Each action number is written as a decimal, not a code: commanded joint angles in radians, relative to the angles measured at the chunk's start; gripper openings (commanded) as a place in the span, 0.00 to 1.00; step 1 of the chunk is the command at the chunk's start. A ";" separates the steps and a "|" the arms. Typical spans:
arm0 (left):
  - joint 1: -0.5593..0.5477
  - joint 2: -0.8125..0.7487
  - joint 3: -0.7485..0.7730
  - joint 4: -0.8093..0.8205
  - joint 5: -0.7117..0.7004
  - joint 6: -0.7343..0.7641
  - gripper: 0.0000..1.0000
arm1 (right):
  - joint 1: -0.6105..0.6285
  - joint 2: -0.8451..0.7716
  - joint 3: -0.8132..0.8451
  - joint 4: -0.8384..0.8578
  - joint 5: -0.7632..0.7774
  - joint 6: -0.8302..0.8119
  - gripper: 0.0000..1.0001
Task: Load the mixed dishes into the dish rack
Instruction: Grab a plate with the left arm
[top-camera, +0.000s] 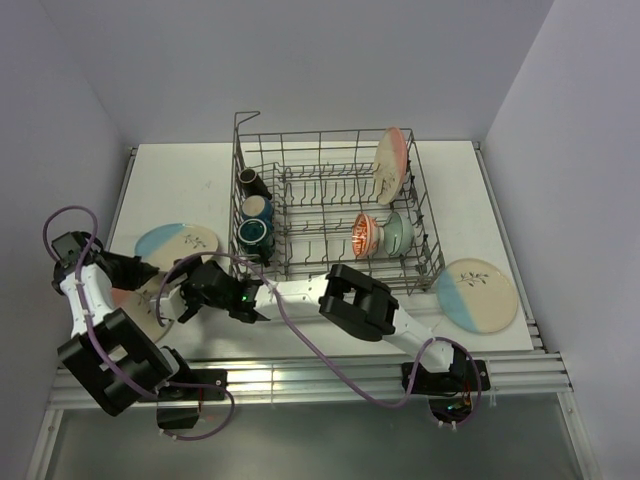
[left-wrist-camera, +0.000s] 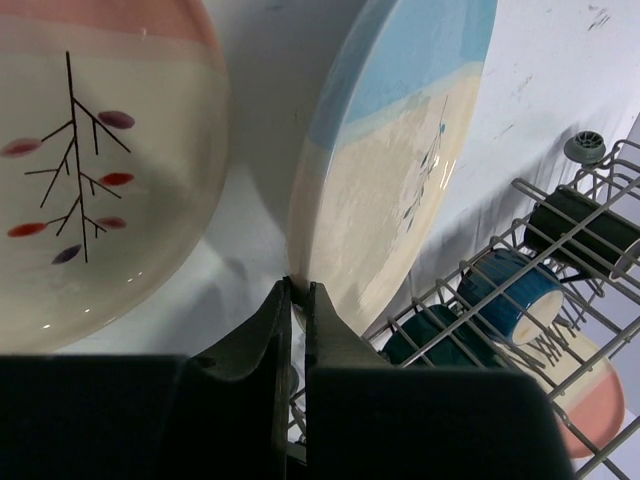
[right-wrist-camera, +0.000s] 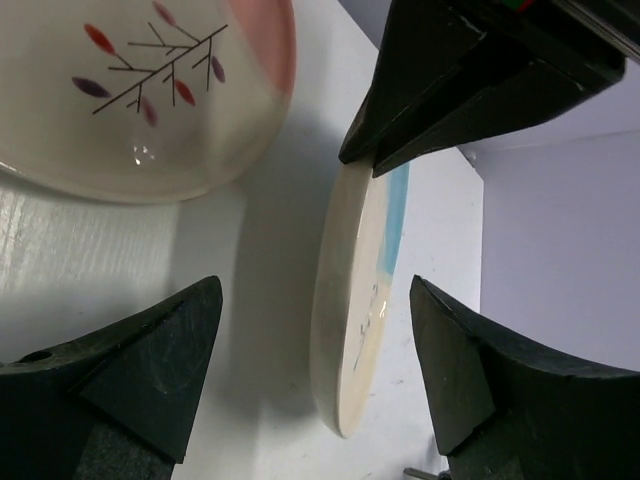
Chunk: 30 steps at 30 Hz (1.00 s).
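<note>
My left gripper (left-wrist-camera: 298, 290) is shut on the rim of a cream and light blue plate (left-wrist-camera: 400, 170), holding it tilted on edge over the table's left side (top-camera: 177, 243). My right gripper (right-wrist-camera: 315, 300) is open, with one jaw on each side of that plate's lower edge (right-wrist-camera: 360, 300) and neither touching it. A cream and pink plate (right-wrist-camera: 150, 90) lies flat beside them (left-wrist-camera: 90, 170). The dish rack (top-camera: 425, 215) holds a pink plate (top-camera: 390, 163), an orange-red bowl (top-camera: 365, 232), a pale green bowl (top-camera: 393, 232) and three mugs (top-camera: 255, 210).
A second blue and cream plate (top-camera: 477, 293) lies flat on the table to the right of the rack. The right arm (top-camera: 355, 300) reaches across the front of the rack to the left. The white table top (top-camera: 180, 180) is walled in on three sides.
</note>
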 joint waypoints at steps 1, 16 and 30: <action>0.006 -0.051 -0.001 0.017 0.095 -0.021 0.00 | -0.021 0.051 0.051 0.080 0.003 -0.019 0.82; 0.006 -0.094 -0.039 0.005 0.132 -0.039 0.00 | -0.028 0.106 0.097 0.095 0.045 -0.041 0.58; 0.007 -0.082 -0.021 0.008 0.142 -0.041 0.00 | -0.030 0.094 0.068 0.106 0.056 -0.042 0.12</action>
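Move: My left hand already pinches the blue-and-cream plate by its raised near rim. The plate's middle lies some 5 cm ahead, 5 cm right and 4 cm below. From my open right hand, reaching left, that middle is about 8 cm ahead, 1 cm left and 4 cm below. The pink-rimmed plate lies roughly 8 cm left and 4 cm back of my right hand, 9 cm below; the teal mug in the rack is 18 cm right and 12 cm ahead. I bring my right hand about 2 cm forward and left, rising about 1 cm, so its open fingers straddle the near rim of the blue-and-cream plate, then close them there beside my left fingertips. Meanwhile my left hand keeps its pinch and carries the plate some 2 cm right towards them, dipping back slightly, then coming forward and up a little. ##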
